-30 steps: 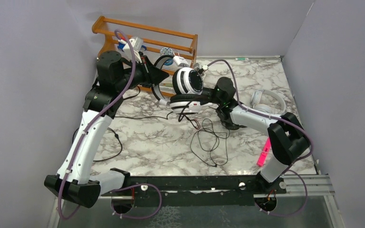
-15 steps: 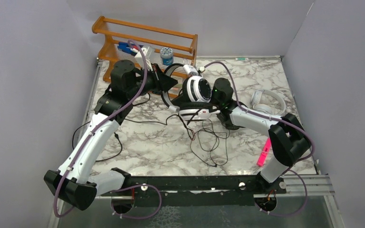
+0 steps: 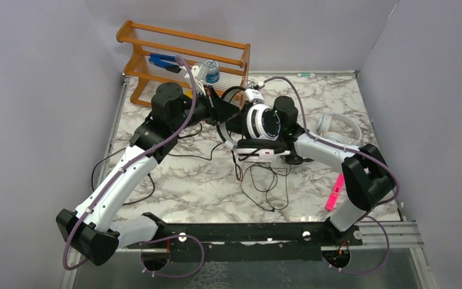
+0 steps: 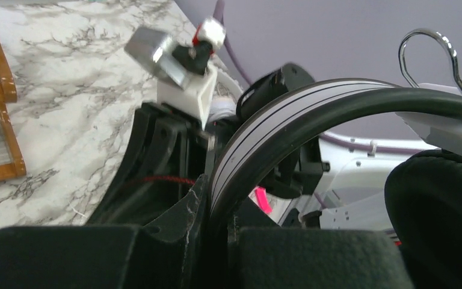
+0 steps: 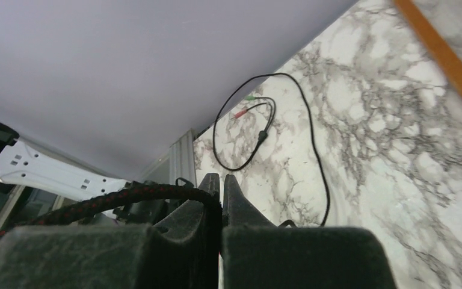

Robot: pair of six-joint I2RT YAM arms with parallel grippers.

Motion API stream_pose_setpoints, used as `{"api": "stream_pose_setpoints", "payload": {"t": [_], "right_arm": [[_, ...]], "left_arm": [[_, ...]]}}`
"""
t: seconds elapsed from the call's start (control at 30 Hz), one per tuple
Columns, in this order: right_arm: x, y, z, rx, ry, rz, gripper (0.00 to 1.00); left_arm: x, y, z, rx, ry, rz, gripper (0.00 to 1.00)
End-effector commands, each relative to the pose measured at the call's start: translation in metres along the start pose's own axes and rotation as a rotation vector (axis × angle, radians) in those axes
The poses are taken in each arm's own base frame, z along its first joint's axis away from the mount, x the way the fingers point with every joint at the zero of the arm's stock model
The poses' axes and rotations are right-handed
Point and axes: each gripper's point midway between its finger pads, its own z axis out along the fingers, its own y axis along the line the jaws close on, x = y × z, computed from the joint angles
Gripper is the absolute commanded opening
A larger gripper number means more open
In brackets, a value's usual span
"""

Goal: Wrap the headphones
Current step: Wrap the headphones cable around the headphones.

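Note:
The white headphones with black ear pads (image 3: 261,122) hang above the table's middle. My left gripper (image 4: 218,224) is shut on their striped headband (image 4: 313,111), with one black ear pad (image 4: 439,208) at the right of the left wrist view. My right gripper (image 5: 221,180) is shut on their black-and-red braided cord (image 5: 120,198), and from above it is hidden behind the ear cup. The rest of the cord (image 3: 266,180) lies in loose loops on the marble below. All-white headphones (image 3: 340,128) lie flat at the right.
A wooden rack (image 3: 180,51) with small items stands at the back left. A pink marker (image 3: 334,192) lies near the right arm's base. Another thin black cord (image 3: 126,174) (image 5: 264,126) trails over the left of the table. Grey walls close in three sides.
My left arm has swung right and towards the middle, carrying the headphones closer to the right wrist. The right arm has barely shifted. The cord's loops on the table have hardly changed.

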Motion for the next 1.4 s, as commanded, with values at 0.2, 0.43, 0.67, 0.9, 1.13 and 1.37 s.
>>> {"api": "stream_pose_setpoints", "payload": {"t": [0.2,0.43,0.67,0.9,1.13,1.37], "right_arm": [[-0.040,-0.012,-0.058,0.075,-0.001,-0.065,0.01],[-0.045,-0.016,-0.070,0.144,0.109,-0.095,0.01],[-0.033,-0.011,-0.065,0.073,0.260,-0.010,0.01],[-0.033,0.010,-0.075,0.055,0.307,0.015,0.01],[-0.033,0.039,-0.084,-0.002,0.326,0.025,0.01],[-0.034,0.060,-0.089,-0.030,0.320,0.022,0.01]], "left_arm": [[0.028,0.027,-0.043,-0.182,0.153,0.275,0.00],[0.053,0.091,-0.079,-0.425,0.283,0.533,0.00],[0.050,0.129,-0.085,-0.653,0.332,0.719,0.00],[0.022,0.164,-0.113,-1.038,0.254,0.783,0.00],[0.016,0.162,-0.117,-1.058,0.133,0.716,0.00],[0.020,0.165,-0.120,-1.088,0.097,0.657,0.00]]}}
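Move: The left hand holds the white headphones by the headband, their earcups about 8 cm to its right and 7 cm back. The cable pinched in the right fingers is roughly 4 cm left and 12 cm below that hand, about level forward. From the right hand the earcups hang some 12 cm right, 7 cm back and 10 cm higher; the black headphones lie about 28 cm right, level with it, 24 cm below. Left hand swings the headphones about 15 cm left and down, tipping fingers down; right pulls cable right, then back. ##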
